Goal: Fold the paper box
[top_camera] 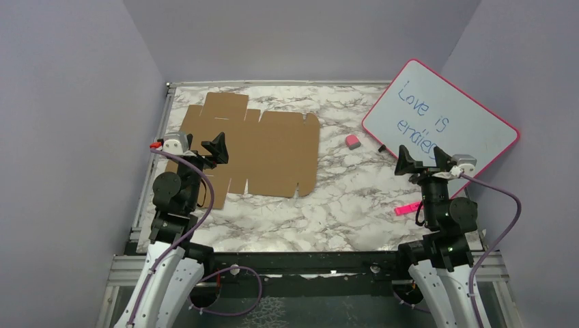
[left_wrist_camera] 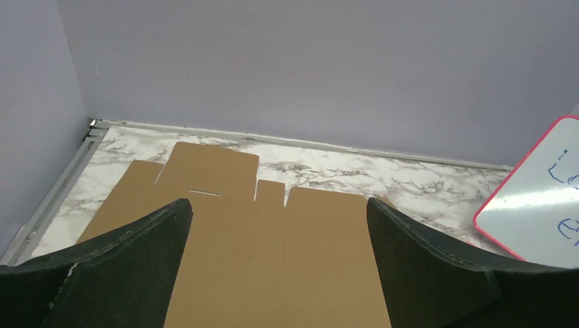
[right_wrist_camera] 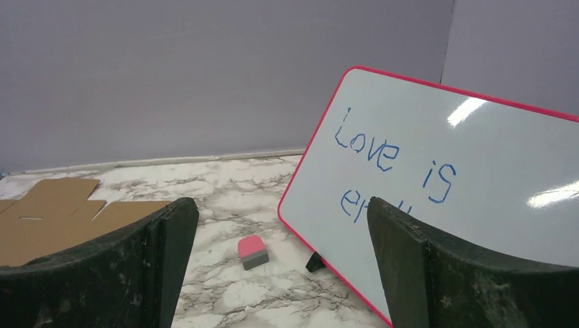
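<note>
The paper box (top_camera: 273, 147) is a flat brown die-cut cardboard sheet with flaps and slits, lying on the back left of the marble table. My left gripper (top_camera: 208, 154) is open and empty, held above the sheet's left part. In the left wrist view the sheet (left_wrist_camera: 307, 260) fills the gap between my open left gripper (left_wrist_camera: 278, 205) fingers. My right gripper (top_camera: 423, 160) is open and empty on the right, far from the sheet. In the right wrist view the right gripper (right_wrist_camera: 281, 205) faces the whiteboard, and the sheet (right_wrist_camera: 48, 219) shows at far left.
A pink-rimmed whiteboard (top_camera: 440, 119) with blue writing leans at the back right; it also shows in the right wrist view (right_wrist_camera: 423, 184). A pink-and-grey eraser (top_camera: 352, 141) and a small black piece (top_camera: 382, 147) lie near it. A pink marker (top_camera: 407, 208) lies by the right arm.
</note>
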Robot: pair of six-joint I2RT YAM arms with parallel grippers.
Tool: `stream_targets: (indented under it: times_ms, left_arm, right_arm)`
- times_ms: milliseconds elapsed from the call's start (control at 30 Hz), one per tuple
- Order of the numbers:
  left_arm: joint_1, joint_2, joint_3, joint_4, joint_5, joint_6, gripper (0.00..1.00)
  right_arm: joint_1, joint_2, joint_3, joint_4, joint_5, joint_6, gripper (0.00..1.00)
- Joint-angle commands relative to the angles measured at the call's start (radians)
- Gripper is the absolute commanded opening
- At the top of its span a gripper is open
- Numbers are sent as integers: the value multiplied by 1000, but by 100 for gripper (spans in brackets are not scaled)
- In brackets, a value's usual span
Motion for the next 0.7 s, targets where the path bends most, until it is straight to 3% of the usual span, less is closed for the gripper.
stream_targets:
  times_ms: [0,333,667]
  left_arm:
    - [3,-7,-13,30,29,-11,99]
    - [4,-67,-23,23,-5,-13,99]
    - [4,-203,-3,-110,-21,-63,99]
  right_arm:
    - [-4,-16,-9,27,-19,-13,100]
    - [-4,55,57,-34,-127,31,100]
    - [-4,285,178,-89,-354,145,100]
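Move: The flat paper box lies open on the table, some 28 cm below both hands; its middle is about 12 cm ahead and 2 cm right of the left hand, and roughly 14 cm ahead and 39 cm left of the right hand. From the right hand the pink-grey eraser is about 16 cm ahead and 6 cm left, the whiteboard's middle 18 cm ahead and 20 cm right. Open right hand swings about 5 cm left and slightly forward towards the box, turning counter-clockwise; left backs off, rising. ##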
